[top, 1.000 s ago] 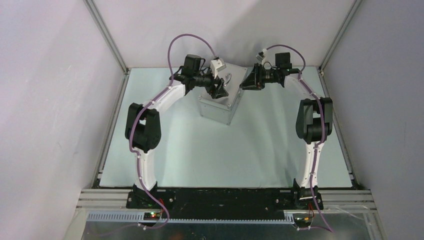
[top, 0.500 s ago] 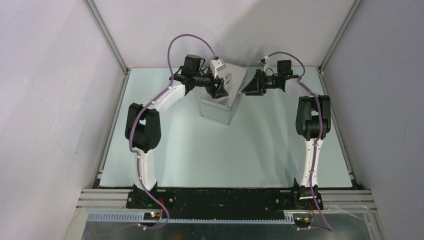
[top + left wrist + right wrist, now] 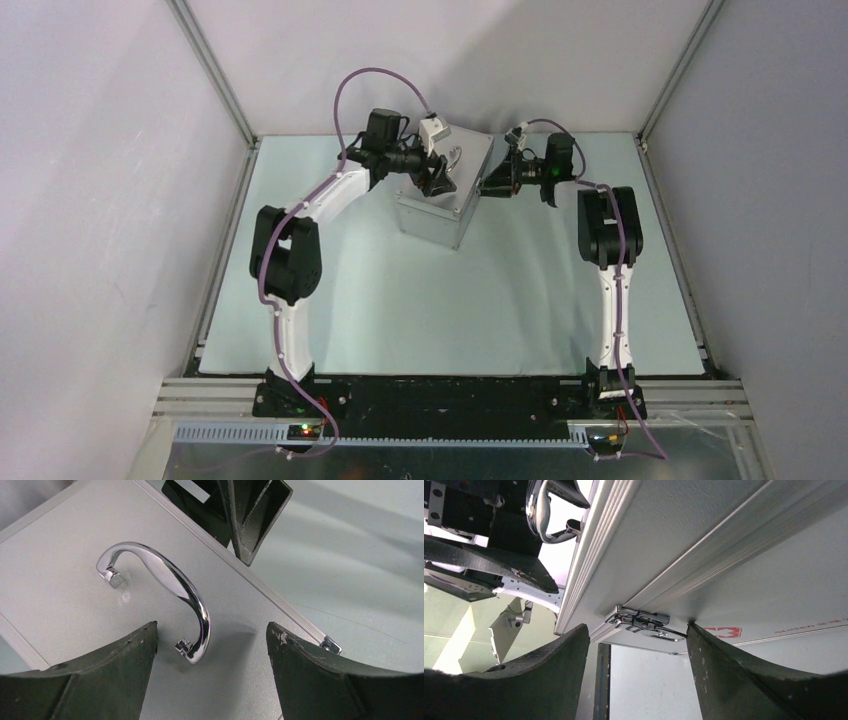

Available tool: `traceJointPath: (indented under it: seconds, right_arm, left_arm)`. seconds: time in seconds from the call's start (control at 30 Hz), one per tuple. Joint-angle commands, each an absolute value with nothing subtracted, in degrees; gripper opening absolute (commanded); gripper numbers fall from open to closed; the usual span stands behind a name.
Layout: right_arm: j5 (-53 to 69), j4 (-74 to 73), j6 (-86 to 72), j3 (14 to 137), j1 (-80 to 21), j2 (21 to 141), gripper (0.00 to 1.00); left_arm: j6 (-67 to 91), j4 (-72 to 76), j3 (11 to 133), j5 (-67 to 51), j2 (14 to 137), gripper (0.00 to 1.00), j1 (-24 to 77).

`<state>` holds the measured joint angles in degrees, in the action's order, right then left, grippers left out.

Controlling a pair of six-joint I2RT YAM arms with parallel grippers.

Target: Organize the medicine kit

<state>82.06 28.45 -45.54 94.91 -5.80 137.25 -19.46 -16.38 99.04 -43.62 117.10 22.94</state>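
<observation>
The medicine kit (image 3: 436, 214), a silver aluminium case, stands at the back of the table with its lid down. Above the lid (image 3: 60, 590) my left gripper (image 3: 211, 630) hovers open, one end of the curved chrome handle (image 3: 170, 577) lying between its fingers without touching them. My left gripper (image 3: 437, 180) is over the lid's left part in the top view. At the case's right side my right gripper (image 3: 497, 180) is open. Its fingers straddle a metal latch (image 3: 644, 622) close to the side wall, by a small red mark (image 3: 724, 631).
Pale walls and metal frame posts (image 3: 215, 75) close in the table's back and sides. The arm bases (image 3: 300, 395) sit on the black rail at the near edge. The right gripper's fingers (image 3: 250, 515) show past the lid's edge in the left wrist view.
My right gripper has opened wider and shifted nearer along the case's right side, its elbow swinging left. The left arm and the case have stayed put.
</observation>
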Motion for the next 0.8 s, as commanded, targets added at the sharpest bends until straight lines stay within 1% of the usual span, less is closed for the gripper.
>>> traceJointPath:
  seconds: [0.0,0.3,0.43,0.77]
  right_arm:
    - [89.54,50.92,-60.99,94.50,-7.46,135.45,0.72]
    - [90.24,47.81,-59.01,91.15,-6.43,131.57,0.56]
    - [90.55,46.97,-58.76,90.97,-6.31,131.20,0.54]
    - [90.11,45.48,-57.74,92.06,-7.29,131.91,0.55]
  left_arm:
    - [-16.63,-28.94,95.88,-39.84,121.72,0.84,22.51]
    - [-17.06,-28.86,95.81,-40.60,121.95,0.84,22.50]
    - [-17.29,-28.70,95.87,-40.96,122.03,0.84,22.52]
    - [-17.40,-28.62,95.53,-40.66,121.82,0.84,22.57]
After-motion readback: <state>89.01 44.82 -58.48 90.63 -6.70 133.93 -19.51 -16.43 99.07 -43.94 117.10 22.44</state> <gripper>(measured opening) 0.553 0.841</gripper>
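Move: The box's latch, on the side facing the right hand, lies about 3 cm to that hand's left, level with it fore and aft and at its height, just between the open fingertips. The red emblem sits some 4 cm below the latch. The lid handle is about 9 cm left, 5 cm ahead and 5 cm above the hand; the lid's near corner is 8 cm left and 7 cm back. From the left hand the latch is roughly 8 cm right and 5 cm lower, straight across. The latch's wire loop stays by the lower finger of the right hand, which draws back towards the robot about 3.5 cm along the box's side, then also rises some 3 cm from midway on. Its fingers narrow partway as it goes back, and the hand turns slightly counter-clockwise. ##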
